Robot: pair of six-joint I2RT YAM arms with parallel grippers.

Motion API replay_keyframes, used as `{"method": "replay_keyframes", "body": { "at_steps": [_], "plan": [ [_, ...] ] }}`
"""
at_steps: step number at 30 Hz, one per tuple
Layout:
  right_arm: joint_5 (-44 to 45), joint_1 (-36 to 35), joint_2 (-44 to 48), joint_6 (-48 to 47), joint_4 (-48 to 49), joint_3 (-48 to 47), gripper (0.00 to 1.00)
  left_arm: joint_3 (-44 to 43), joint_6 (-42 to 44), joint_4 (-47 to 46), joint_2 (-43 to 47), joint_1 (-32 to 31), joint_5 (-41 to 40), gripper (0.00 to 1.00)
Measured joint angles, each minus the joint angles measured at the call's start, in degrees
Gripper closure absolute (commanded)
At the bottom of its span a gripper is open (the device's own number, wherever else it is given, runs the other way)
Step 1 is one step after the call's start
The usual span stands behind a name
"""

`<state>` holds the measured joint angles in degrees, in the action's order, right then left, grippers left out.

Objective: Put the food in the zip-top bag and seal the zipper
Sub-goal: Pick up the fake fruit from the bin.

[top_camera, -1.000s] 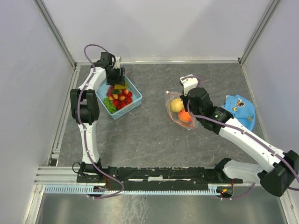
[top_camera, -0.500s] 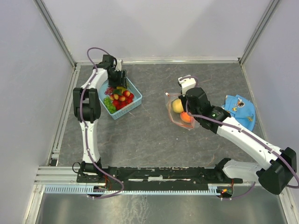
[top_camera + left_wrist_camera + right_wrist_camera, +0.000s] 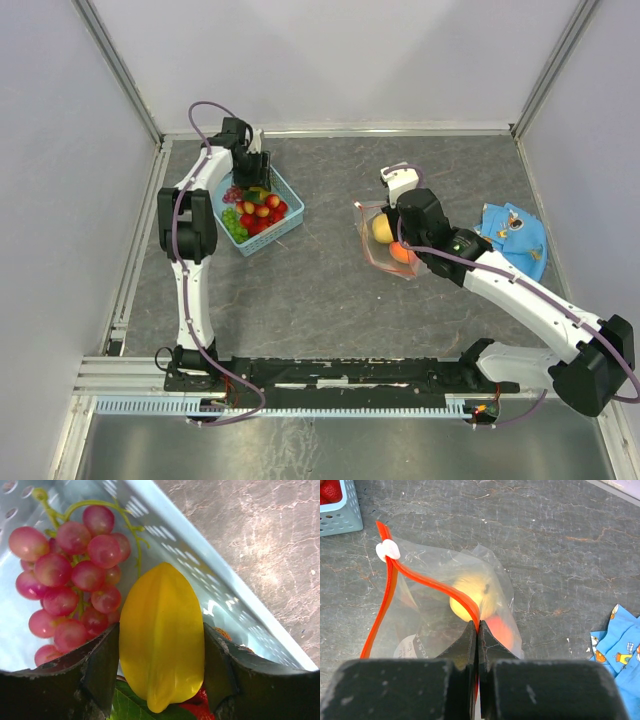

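Observation:
The food lies in two places. Strawberries, green grapes and other fruit (image 3: pixel 258 210) fill the light blue basket (image 3: pixel 290 222). A yellow fruit (image 3: pixel 470 597) and an orange peach (image 3: pixel 500 630) sit inside the zip-top bag (image 3: pixel 385 248). My left gripper (image 3: pixel 257 178) reaches down into the basket, its fingers (image 3: pixel 100 665) pressed on both sides of a ribbed yellow fruit (image 3: pixel 161 625), beside pink grapes (image 3: pixel 75 575). My right gripper (image 3: pixel 477 625) is shut on the bag's red-orange zipper (image 3: pixel 430 582), holding the mouth up; a white slider (image 3: pixel 387 550) sits at the strip's far end.
A blue patterned cloth (image 3: pixel 515 240) lies right of the bag, close to my right forearm. The basket's wall (image 3: pixel 200 565) runs just beyond the held fruit. Enclosure walls and a metal rail ring the dark stone tabletop (image 3: pixel 330 290).
My left gripper has dropped lower into the basket and its fingers have narrowed onto the yellow fruit. My right gripper has kept hold of the bag's mouth.

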<state>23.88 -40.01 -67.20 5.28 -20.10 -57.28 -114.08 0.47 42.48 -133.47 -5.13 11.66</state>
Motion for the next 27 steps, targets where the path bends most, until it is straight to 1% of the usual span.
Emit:
{"method": "replay_keyframes", "body": {
  "at_steps": [4, 9, 10, 16, 22, 27],
  "plan": [
    [-0.46, 0.00, 0.00, 0.00, 0.00, 0.00, 0.98, 1.77, -0.42, -0.02, 2.08, -0.09, -2.51, 0.63],
    [-1.11, 0.00, 0.07, 0.24, 0.00, 0.00, 0.98, 6.78, -2.47, -1.99, 8.15, 0.02, -4.92, 0.68],
    [-1.18, 0.00, 0.09, 0.39, 0.00, 0.00, 0.98, 8.35, -3.32, -2.91, 10.36, 0.02, -5.68, 0.69],
    [-1.79, 0.00, 0.09, 0.68, 0.00, 0.00, 0.98, 12.96, -6.45, -6.67, 16.87, 0.02, -7.58, 0.70],
    [-2.45, 0.00, 0.07, 0.92, -0.09, 0.00, 0.98, 15.23, -9.05, -8.94, 18.80, 0.02, -8.68, 0.70],
    [-3.19, 0.00, 0.07, 1.44, -0.24, -0.02, 0.98, 21.29, -13.03, -11.47, 22.86, 0.02, -8.35, 0.71]
  ]
}}
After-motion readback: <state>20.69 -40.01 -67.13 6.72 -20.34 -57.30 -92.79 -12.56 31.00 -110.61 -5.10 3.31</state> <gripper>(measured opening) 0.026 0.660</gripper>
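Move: Ahead and to the right of the bin's middle, the left hand already grips the yellow fruit. The zip-top bag it is meant for lies some 28 cm to the hand's right, 17 cm back and about 5 cm higher. The purple grapes lie about 7 cm to the hand's left and 1 cm ahead, the red fruits roughly 9 cm back and 2 cm right. From the right hand, the bag's middle is about 4 cm ahead, 3 cm left and 12 cm below. Lifting the yellow fruit between both fingers with an unchanged grip, the left hand rises some 8 cm out of the bin, easing left at first. The climb levels off and the hand draws back about 3 cm over the other fruit, turning some 15 degrees counter-clockwise as its fingertips swing forward a little. The right hand keeps its pinch on the bag's rim. ##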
